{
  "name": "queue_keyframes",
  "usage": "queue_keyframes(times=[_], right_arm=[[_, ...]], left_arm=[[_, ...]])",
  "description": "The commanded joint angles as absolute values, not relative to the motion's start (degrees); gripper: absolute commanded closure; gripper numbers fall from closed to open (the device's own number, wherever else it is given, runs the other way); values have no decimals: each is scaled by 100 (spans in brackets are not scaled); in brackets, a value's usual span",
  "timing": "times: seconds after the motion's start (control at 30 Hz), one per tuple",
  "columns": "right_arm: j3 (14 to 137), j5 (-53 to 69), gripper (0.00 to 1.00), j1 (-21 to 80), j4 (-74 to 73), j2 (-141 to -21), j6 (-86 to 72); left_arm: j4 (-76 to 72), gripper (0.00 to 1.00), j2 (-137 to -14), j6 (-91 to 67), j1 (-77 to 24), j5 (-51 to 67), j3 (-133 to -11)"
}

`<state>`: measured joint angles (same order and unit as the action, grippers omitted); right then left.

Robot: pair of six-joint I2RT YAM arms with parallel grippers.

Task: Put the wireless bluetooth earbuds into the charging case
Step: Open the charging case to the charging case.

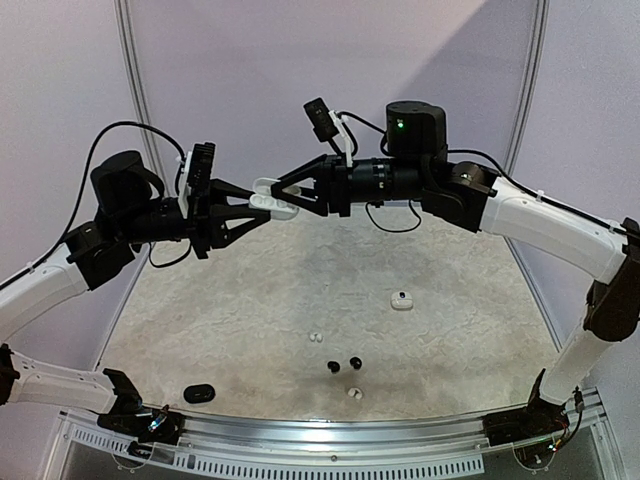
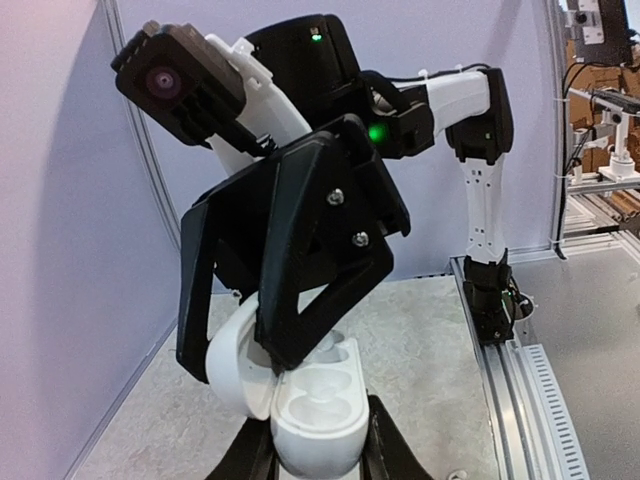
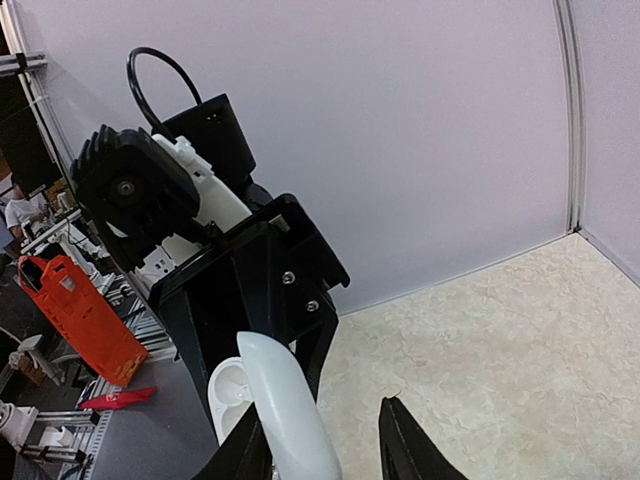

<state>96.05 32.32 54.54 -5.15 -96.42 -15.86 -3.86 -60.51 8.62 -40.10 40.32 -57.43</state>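
A white charging case [image 1: 276, 201] hangs in the air above the far part of the table, and my left gripper [image 1: 258, 208] is shut on its base [image 2: 318, 425]. The lid [image 2: 232, 368] stands open; both wells look empty. My right gripper [image 1: 284, 190] is open and straddles that lid [image 3: 287, 412]. One finger [image 3: 243, 455] lies against the lid, the other [image 3: 402, 445] stands apart from it. On the table lie the earbuds: two glossy black ones [image 1: 333, 367] [image 1: 355, 361] and two white ones [image 1: 316, 337] [image 1: 353, 394].
A second small white case [image 1: 402, 300] lies right of centre on the speckled table [image 1: 450, 340]. A black oval case [image 1: 200, 392] lies near the front left edge. White walls enclose the back and sides.
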Motion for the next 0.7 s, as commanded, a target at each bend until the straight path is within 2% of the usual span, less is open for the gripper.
queue_keyframes(times=[0.0, 0.1, 0.17, 0.37, 0.67], right_arm=[[9620, 3411, 64, 5226, -413, -9806, -1820], [9622, 3686, 69, 5227, -341, -9842, -1961], [9623, 3767, 68, 5228, -325, -9860, -1992], [9751, 3497, 48, 5216, -437, -9896, -2095], [10198, 3079, 38, 5082, -785, -10024, -2256]], left_arm=[[-623, 100, -6003, 681, -4052, 4440, -5665], [-685, 100, -5995, 584, -4035, 4400, -5616], [-777, 100, -5985, 510, -4026, 4363, -5579], [-1067, 100, -5953, -52, -3937, 3959, -5392], [-1691, 100, -5853, -888, -3833, 3584, -4600]])
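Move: My left fingers already grip the charging case by its body, whose middle is about 2 cm to their right and level with them; its raised lid is some 2 cm ahead of and 2 cm above the body. My right fingers straddle that lid: its middle is about 1 cm left of and 1 cm below them, and the body is roughly 2 cm back, 1 cm left and 3 cm below. My right hand gives up the lid: after easing back barely half a centimetre, I open the fingers well wider and slide the hand about 3 cm forward, clear of the lid. My left hand keeps its hold on the case and, late on, lowers it about 3 cm and slightly forward, rolling some 10 degrees so its front side dips. ##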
